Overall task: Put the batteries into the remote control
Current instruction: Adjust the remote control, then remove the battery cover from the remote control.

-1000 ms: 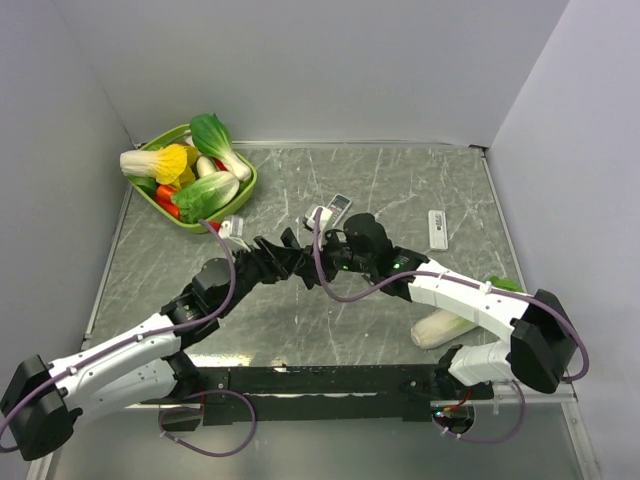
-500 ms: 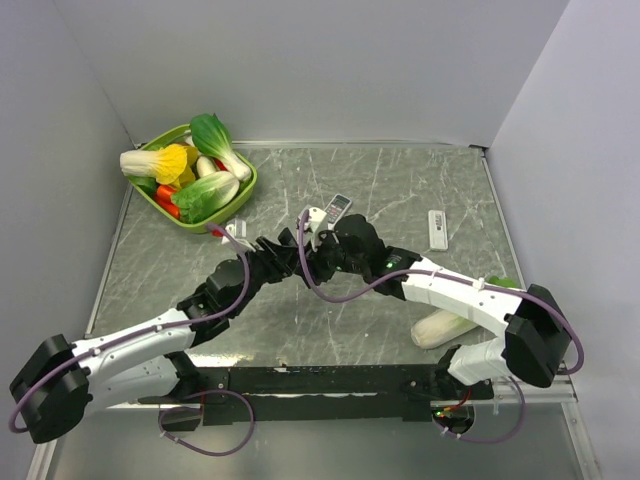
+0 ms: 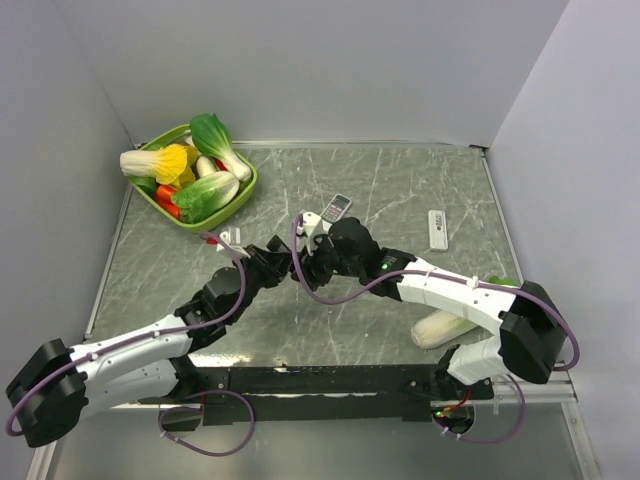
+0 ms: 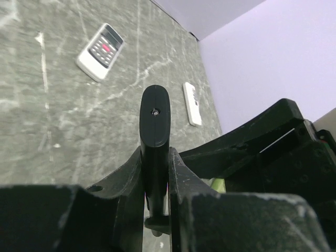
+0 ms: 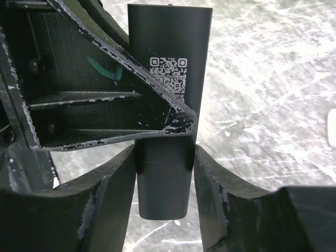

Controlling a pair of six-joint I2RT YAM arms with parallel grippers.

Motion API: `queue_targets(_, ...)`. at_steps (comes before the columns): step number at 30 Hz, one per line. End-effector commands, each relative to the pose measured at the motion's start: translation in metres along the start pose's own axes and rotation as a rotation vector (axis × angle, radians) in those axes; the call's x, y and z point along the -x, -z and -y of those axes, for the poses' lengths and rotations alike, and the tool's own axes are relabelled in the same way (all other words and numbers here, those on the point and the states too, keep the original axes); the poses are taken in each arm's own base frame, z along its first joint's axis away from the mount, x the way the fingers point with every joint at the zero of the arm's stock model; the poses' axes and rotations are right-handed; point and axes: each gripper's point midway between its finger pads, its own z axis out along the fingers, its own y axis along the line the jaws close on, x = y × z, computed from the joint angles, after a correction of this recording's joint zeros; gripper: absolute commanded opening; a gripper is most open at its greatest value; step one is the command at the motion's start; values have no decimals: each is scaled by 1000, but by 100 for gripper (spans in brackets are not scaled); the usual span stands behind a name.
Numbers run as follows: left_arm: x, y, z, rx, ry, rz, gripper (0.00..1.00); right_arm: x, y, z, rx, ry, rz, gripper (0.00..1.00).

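Note:
A black remote control hangs above the table, held by my left gripper. In the right wrist view its back faces me, with a QR label. My right gripper is opening across the remote's width near its lower end. In the left wrist view the remote stands edge-on. My left gripper is shut on its two flat faces. Seen from above, the left gripper and right gripper meet at mid-table and hide most of the remote. The batteries are not visible in any view.
A white-and-grey remote lies just behind the grippers. A slim white remote lies to the right. A green basket of vegetables stands at the back left. A small red-and-white part of the left gripper shows near it. A pale vegetable rests beside the right arm.
The left gripper has closed from open onto the black remote that the right gripper held. Both grippers have shifted slightly left.

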Motion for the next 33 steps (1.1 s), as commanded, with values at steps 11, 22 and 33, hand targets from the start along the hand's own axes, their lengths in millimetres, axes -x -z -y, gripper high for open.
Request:
queue_targets(11,17,14,-36,48,109,80,1,-4,21,-10,49,28,-61,78)
queue_targets(22,11,11,-36,36,135,52,1,0,-9,-12,83,27,-98,79)
queue_targets(33,16,12,-29,21,148,65,1,-1,-24,-14,98,27,-131,78)
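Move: The black remote control is already in the left hand's fingers, its middle about at that hand's point, standing steeply with one end down. From the right hand, whose fingers are still on either side just below its middle, that middle lies some 3 cm up, 1 cm to the left and 1 cm back. On the table about 19 cm below the left hand, the white handset lies roughly 21 cm ahead and 11 cm to its right; the slim white remote is some 17 cm ahead and 38 cm right. The right fingers open from about half to three-quarters wide and let go of the remote control's lower half, that hand easing back and a little right by about 2 cm, then returning forward and going left some 3 cm while sinking, so that it follows the remote with open fingers. Meanwhile the left hand keeps its grip and carries the remote about 4 cm left and 4 cm down, nearly all in the first half, then stays there with only a slight tip of the wrist. ##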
